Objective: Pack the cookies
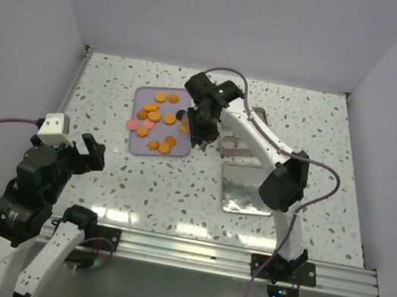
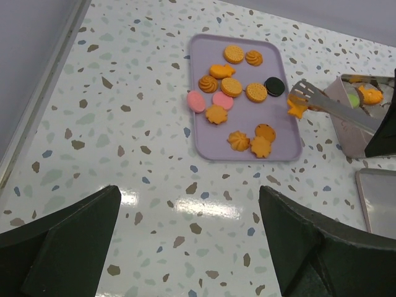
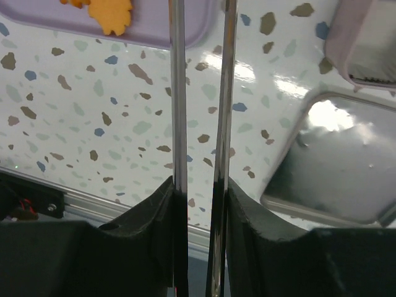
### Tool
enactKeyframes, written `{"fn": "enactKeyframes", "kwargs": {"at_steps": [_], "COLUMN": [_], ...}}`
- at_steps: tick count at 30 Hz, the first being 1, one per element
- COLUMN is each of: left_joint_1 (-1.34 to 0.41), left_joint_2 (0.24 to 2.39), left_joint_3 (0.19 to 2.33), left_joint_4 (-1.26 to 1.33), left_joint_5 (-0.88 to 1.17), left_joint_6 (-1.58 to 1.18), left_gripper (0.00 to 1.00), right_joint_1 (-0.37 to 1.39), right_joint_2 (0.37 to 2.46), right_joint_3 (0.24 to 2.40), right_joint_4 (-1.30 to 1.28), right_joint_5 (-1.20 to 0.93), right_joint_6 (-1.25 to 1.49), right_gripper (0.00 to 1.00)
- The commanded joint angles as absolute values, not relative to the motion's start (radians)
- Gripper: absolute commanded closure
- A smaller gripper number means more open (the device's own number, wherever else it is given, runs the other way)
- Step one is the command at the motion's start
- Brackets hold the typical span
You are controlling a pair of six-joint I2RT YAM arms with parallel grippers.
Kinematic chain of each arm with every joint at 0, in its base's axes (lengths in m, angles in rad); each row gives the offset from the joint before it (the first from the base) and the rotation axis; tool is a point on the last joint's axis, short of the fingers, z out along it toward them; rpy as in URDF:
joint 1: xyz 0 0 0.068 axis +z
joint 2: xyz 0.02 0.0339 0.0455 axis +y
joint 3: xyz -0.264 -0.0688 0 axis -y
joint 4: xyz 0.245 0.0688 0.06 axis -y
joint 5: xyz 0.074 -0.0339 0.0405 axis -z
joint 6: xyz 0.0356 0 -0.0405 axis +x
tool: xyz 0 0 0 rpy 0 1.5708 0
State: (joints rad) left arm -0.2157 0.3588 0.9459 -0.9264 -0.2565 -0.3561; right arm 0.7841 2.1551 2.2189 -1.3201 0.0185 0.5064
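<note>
Several cookies (image 1: 157, 114), mostly orange with two pink and one black (image 2: 274, 86), lie on a lilac tray (image 2: 204, 142). My right gripper (image 1: 201, 122) is shut on a pair of metal tongs (image 3: 176, 93), whose two blades run up between its fingers (image 3: 154, 210). In the left wrist view the tongs (image 2: 334, 108) pinch an orange cookie (image 2: 296, 109) over the tray's right edge. An orange cookie (image 2: 370, 94) and a green one (image 2: 352, 96) lie in the square tin (image 2: 346, 133). My left gripper (image 2: 189, 195) hangs open over bare table near the left front.
The tin's flat metal lid (image 1: 245, 191) lies on the table in front of the tin, right of centre. White walls close the table on the left, back and right. An aluminium rail (image 1: 188, 250) runs along the near edge.
</note>
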Motion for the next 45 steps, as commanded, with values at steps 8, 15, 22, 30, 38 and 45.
{"fn": "enactKeyframes", "kwargs": {"at_steps": [8,15,22,30,38,45], "left_joint_1": [-0.236,-0.267,-0.265,-0.264,-0.267,-0.265], "left_joint_2": [0.290,0.288,0.250,0.244,0.248,0.268], "left_joint_3": [0.923,0.919,0.919,0.919,0.920,0.919], "left_joint_4": [-0.864,-0.858,-0.861,-0.862,-0.865,-0.861], "left_joint_5": [-0.209,-0.189,-0.195,-0.196,-0.206,-0.195], "left_joint_6": [-0.322,-0.313,-0.318,-0.318,-0.324,-0.318], "left_gripper": [0.00,0.00,0.00,0.00,0.00,0.00], "right_joint_1": [0.542,0.405,0.338,0.328,0.318,0.310], "right_joint_2": [1.865,1.844,1.855,1.930,1.997,2.029], "right_joint_3": [2.074,2.056,1.980,1.994,2.025,2.048], "right_joint_4": [-1.333,-1.364,-1.301,-1.267,-1.249,-1.249], "right_joint_5": [0.110,0.164,0.130,0.117,0.103,0.092], "right_joint_6": [0.442,0.379,0.356,0.353,0.338,0.341], "right_gripper": [0.82,0.82,0.83,0.83,0.81,0.68]}}
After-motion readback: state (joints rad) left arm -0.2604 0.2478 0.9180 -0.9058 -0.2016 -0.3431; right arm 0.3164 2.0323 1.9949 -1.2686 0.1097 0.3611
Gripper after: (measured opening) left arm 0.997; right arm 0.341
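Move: The right hand already holds the tongs with the orange star cookie in their tips. The box's empty far right compartment lies about 25 cm ahead of that hand, 20 cm to its right and 14 cm below. Just left of it sits the orange fish cookie, 23 cm ahead and 16 right of the hand; the green cookie is 20 ahead, 10 right. From the left hand, the compartment is some 39 cm ahead, 47 right, 25 below. Keeping its pinch on the tongs, with the star cookie still between their tips, the right hand swings about 20 cm to the right and forward from the purple tray to the box, first rising some 6 cm and turning about 20 degrees clockwise. The sideways swing then stops, and it sinks and eases forward, bringing the tips down to the far right compartment. ##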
